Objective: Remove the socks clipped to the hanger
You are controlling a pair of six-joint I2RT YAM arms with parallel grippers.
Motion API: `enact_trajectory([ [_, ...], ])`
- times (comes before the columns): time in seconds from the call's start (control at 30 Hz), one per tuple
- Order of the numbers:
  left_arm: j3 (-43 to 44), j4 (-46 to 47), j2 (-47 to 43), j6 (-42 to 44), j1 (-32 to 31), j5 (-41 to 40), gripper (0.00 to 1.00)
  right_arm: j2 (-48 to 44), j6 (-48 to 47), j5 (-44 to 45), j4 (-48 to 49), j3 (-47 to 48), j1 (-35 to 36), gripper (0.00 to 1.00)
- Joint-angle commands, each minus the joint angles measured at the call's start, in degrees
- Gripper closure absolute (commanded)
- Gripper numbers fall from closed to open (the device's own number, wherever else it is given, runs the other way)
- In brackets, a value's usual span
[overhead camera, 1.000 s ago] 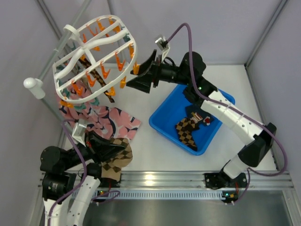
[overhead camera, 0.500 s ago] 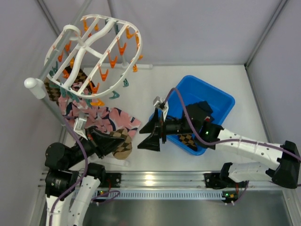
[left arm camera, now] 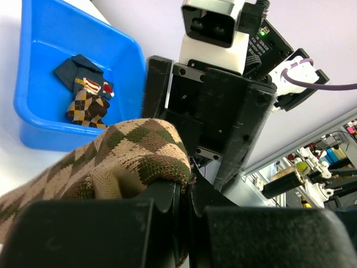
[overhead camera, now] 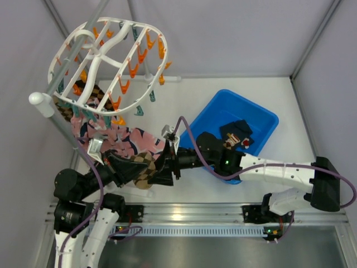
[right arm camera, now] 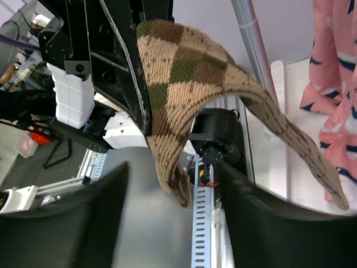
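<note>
The white hanger [overhead camera: 106, 61] with orange and teal clips hangs at the back left. Pink socks [overhead camera: 125, 142] and a checkered sock [overhead camera: 92, 92] still hang from it. My left gripper [overhead camera: 139, 170] is shut on a brown checkered sock [left arm camera: 111, 156], pinched between its black fingertips [left arm camera: 187, 190]. My right gripper [overhead camera: 163, 169] faces it closely and stands open. In the right wrist view the sock's drooping end [right arm camera: 178, 178] hangs between the spread fingers [right arm camera: 67, 223], touching neither. The gripper's midpoint [right arm camera: 173, 218] lies just below that end.
A blue bin [overhead camera: 262, 120] at the right holds a checkered sock and a navy one [overhead camera: 234, 134]. The grey pole with a white knob [overhead camera: 40, 103] carries the hanger at the left. The metal rail [overhead camera: 184, 215] runs along the near edge.
My right arm has swung from the hanger, past the blue bin, to the sock held by my left gripper. The hanger has swung and tilted back. The left gripper has kept its hold.
</note>
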Motion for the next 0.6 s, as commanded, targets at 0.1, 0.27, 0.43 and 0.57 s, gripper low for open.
enact_trajectory([
  [0.1, 0.92, 2.13, -0.36, -1.00, -0.12, 0.34, 0.94, 0.60, 0.25, 4.68, 3.21, 3.83, 1.02, 1.00],
  [0.27, -0.22, 1.96, -1.24, -1.97, -0.12, -1.15, 0.01, -5.64, -1.32, 19.27, -8.38, 0.68, -0.12, 1.00],
  [0.43, -1.80, 2.13, -1.06, -1.18, -0.12, -1.24, 0.02, -15.66, -4.49, 38.52, -27.34, 0.31, -1.26, 1.00],
  [0.57, -2.77, 2.04, -0.98, -0.57, -0.12, -0.80, 0.02, -21.90, -4.49, 45.92, -36.95, -0.21, -4.50, 1.00],
])
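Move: The checkered sock is still in the left fingers, its middle about 3 cm to that hand's right and 3 cm below. From the right hand, open around it, the sock's middle lies some 2 cm left, 1 cm ahead and 1 cm up. The blue bin's middle is about 28 cm ahead, 24 cm right and 25 cm below the right hand, with dark socks in it 3 cm farther right; the pink cloth on the table lies roughly 24 cm ahead, 10 cm left, 27 cm down. The right fingers shut and pinch the checkered sock while the left still holds it; then the left fingers spring wide open and let go, that hand staying nearly in place. The right hand keeps its grip and carries the sock to the right and forward, about 10 cm each way at nearly one height, towards the blue bin, swinging its fingers some 35 degrees clockwise. ##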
